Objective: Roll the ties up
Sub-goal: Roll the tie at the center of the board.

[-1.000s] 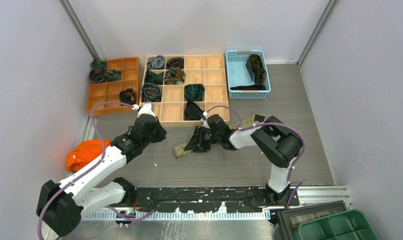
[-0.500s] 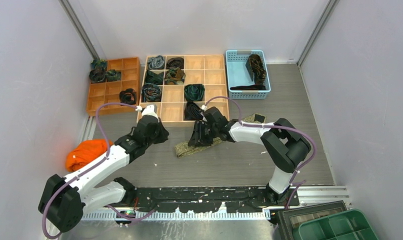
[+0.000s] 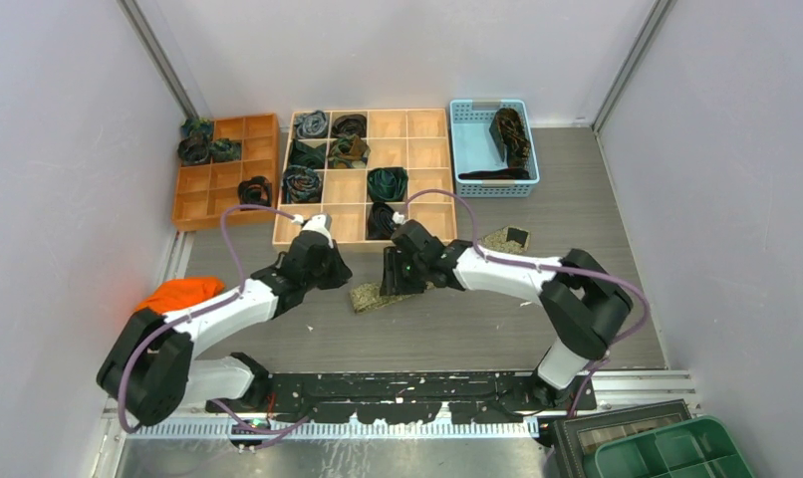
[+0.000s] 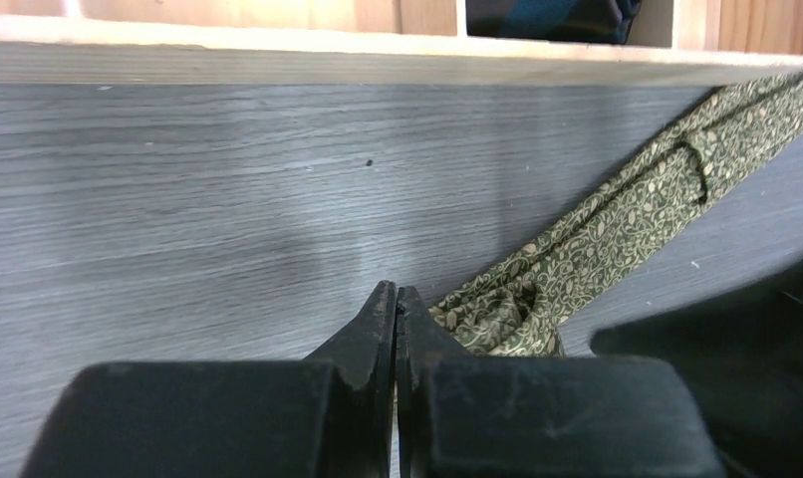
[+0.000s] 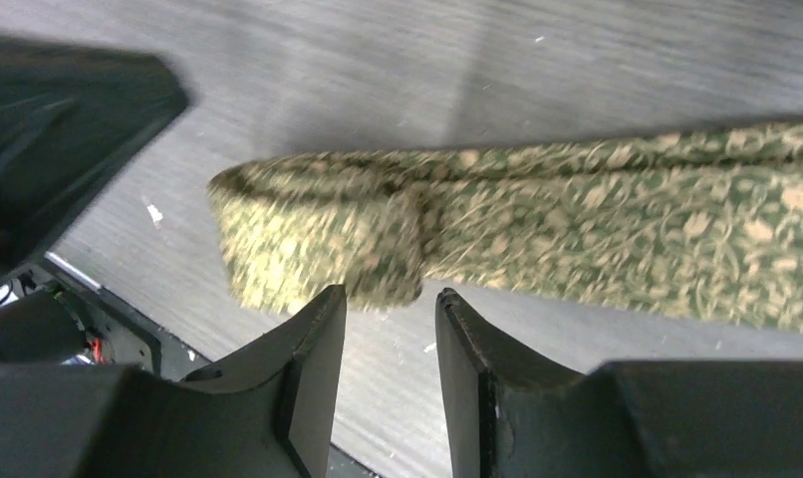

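An olive-gold tie [image 3: 369, 296] lies slantwise on the grey table, its far end [image 3: 505, 239] near the wooden tray. Its near end is folded over on itself [image 5: 318, 249]. My right gripper [image 5: 390, 297] hovers open right at that folded end, with nothing between its fingers. My left gripper [image 4: 396, 294] is shut and empty, its tips just left of the tie's folded end [image 4: 502, 317]. From above, the left gripper [image 3: 330, 277] and right gripper [image 3: 393, 282] stand on either side of the tie's near end. Several rolled ties [image 3: 303, 183] sit in the tray's compartments.
The wooden compartment tray [image 3: 425, 124] stands just behind both grippers. An orange tray [image 3: 223, 184] with coils is at back left, a blue basket [image 3: 472, 144] with dark ties at back right. An orange cloth [image 3: 173, 295] lies left; a green bin [image 3: 676, 453] is at the near right.
My left gripper has moved right, up to the tie's near end. The right gripper has shifted a little along the tie and its jaws have opened slightly.
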`<state>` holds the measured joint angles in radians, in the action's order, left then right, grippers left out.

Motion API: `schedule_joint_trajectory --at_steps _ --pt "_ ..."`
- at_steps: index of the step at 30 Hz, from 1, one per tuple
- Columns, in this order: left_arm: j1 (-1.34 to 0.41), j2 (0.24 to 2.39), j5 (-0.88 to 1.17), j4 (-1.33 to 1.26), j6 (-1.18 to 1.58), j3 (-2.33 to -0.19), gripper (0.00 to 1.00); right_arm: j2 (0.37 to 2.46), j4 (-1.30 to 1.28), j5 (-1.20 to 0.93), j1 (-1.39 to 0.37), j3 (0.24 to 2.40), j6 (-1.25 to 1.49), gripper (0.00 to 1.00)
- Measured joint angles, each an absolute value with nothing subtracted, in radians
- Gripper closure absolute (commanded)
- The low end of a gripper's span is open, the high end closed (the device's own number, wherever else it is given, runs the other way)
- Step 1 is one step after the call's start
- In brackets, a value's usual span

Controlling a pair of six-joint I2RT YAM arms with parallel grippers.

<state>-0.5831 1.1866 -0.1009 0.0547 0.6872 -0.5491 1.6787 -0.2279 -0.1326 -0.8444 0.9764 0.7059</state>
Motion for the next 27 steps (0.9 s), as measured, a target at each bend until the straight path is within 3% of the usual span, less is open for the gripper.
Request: schedule_joint_trajectory --at_steps 3,7,8,27 --pt "-0.582 1.262 -0.055 -0.011 0.672 -0.545 1.0 1.58 -0.269 -0.05 -0.917 0.976 0.709 0.65" --pt "-0.569 1.337 0.018 -0.093 0.652 -0.544 1.0 1.482 -0.277 0.019 -1.002 0.972 0.722 0.96" --pt "-0.566 1.354 0.036 -0.117 0.648 -0.543 1.0 1.468 -0.274 0.03 -1.019 0.964 0.73 0.98" --pt "-0.559 1.495 0.158 -0.258 0.657 -0.521 1.0 1.656 -0.187 0.113 -1.052 0.862 0.799 0.99"
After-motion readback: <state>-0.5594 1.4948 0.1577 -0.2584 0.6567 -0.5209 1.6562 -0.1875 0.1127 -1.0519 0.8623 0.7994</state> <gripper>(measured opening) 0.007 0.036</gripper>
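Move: Some 4 cm back, 4 cm to the right and 6 cm below the closed left hand lies the tie's rolled end; from the half-open right hand it is about 3 cm to the left, 2 cm back and 4 cm below. In the wooden tray, the black tie stands about 13 cm ahead of the right hand and level with it sideways, about 3 cm lower. The patch end of the tie being rolled lies about 10 cm ahead, 25 cm to the right and 4 cm below that hand. Arching up about 6 cm and back over some 5 cm, the right hand shuts its fingers on nothing, then sinks about 9 cm to set the tips close to the board just behind the roll's near right corner. The left hand, still shut, drops about 5 cm and goes 4 cm right to the roll's far edge, turning roughly 10 degrees clockwise; its contact can't be made out. ##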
